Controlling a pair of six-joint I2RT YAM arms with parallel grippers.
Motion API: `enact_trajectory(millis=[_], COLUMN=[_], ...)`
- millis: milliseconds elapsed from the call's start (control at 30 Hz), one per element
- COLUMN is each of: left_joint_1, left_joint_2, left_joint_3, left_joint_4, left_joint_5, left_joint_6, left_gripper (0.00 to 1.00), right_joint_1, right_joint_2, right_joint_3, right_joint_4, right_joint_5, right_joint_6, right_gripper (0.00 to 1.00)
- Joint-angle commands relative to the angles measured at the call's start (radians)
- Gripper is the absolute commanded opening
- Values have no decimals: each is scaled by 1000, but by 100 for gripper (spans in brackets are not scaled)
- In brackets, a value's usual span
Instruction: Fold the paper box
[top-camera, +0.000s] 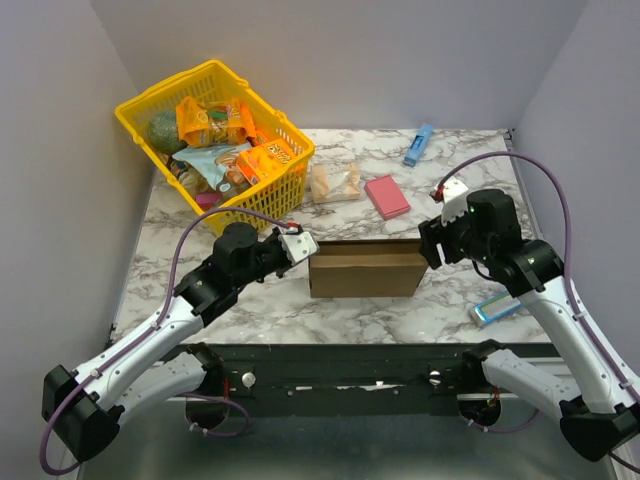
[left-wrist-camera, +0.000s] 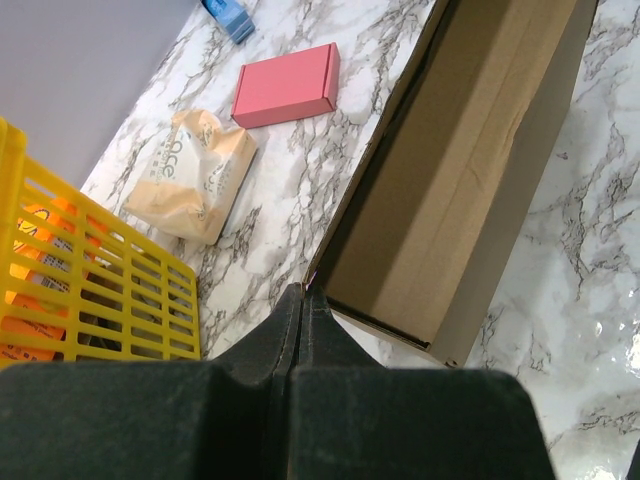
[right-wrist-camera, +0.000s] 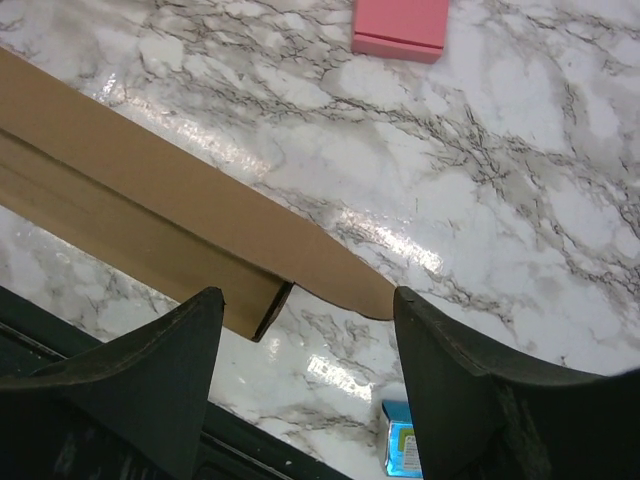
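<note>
The paper box (top-camera: 365, 270) is plain brown cardboard and stands as a long, shallow open box in the middle of the marble table. In the left wrist view the paper box (left-wrist-camera: 450, 180) shows its open inside. My left gripper (top-camera: 300, 245) is at the box's left end. Its fingers are pressed together with the thin edge of the box wall between them, and the left gripper's (left-wrist-camera: 303, 292) tips sit right at the near corner of the box wall. At the box's right end, my right gripper (top-camera: 430, 245) is open. A rounded flap of the paper box (right-wrist-camera: 150, 210) lies just beyond the right gripper's (right-wrist-camera: 305, 300) fingertips.
A yellow basket (top-camera: 160, 100) full of snack packs stands at the back left. Behind the box lie a tissue pack (top-camera: 335, 182), a small pink box (top-camera: 387, 195) and a blue item (top-camera: 418, 145). Another blue packet (top-camera: 497, 309) lies near the right front edge.
</note>
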Motion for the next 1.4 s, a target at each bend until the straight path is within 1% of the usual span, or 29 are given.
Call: enact_trajectory(millis=[0,33,100,167,233,267,333,367,433,667,967,1133,1233,1333,1367], left_joint_1=[6,8,6,8,6,6,8,8,8,10,8,8,8,10,8], left_joint_2=[2,-1,-1,-2,-4,-7,-10,-16,-22,-30,-39,-34,-27,-19,-16], left_joint_3=[-4,-4,-5,-5,-7,-8,-10,-13,-18,-22,-33,-31,-28,-22,-18], left_joint_4=[-43,-43,-42,-43,-42,-42,-37,-34,-27,-20,-19,-19,-25,-26,-31], left_joint_5=[21,19,18,16,15,13,8,5,-4,-44,-65,-59,-56,-48,-48], left_joint_6=[-14,-13,-13,-14,-14,-13,-13,-13,-11,-10,-6,-3,-5,-6,-6], left_gripper=[0,0,0,0,0,0,0,0,0,0,0,0,0,0,0], right_joint_1=[7,9,9,9,12,10,12,12,13,21,32,32,33,36,38], right_joint_2=[-1,0,20,33,39,42,48,51,54,80,89,65,63,73,77], right_joint_3=[-22,-28,-27,-21,-19,-16,-13,-14,-14,4,32,41,42,42,45], right_joint_4=[76,86,88,77,76,74,67,64,54,5,-44,-59,-61,-53,-53], right_joint_5=[28,28,28,28,28,30,28,28,43,106,174,155,128,76,63], right_joint_6=[-41,-47,-49,-46,-44,-40,-35,-32,-27,9,37,49,55,78,89], right_gripper=[77,77,74,67,63,59,56,52,48,45,44,43,36,28,24])
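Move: The right hand's open fingers hover just above the box's right end flap, whose middle is about 1 cm ahead and some 3 cm below. The paper box's middle lies roughly 13 cm left, 4 cm back and 6 cm down; the pink box about 18 cm ahead, 8 cm left, 11 cm down. From the left hand, that flap is about 25 cm to the right, level fore and aft, 2 cm lower. The right hand sinks about 2 cm, first forward, then back rightward, closing around the end flap's tip. ##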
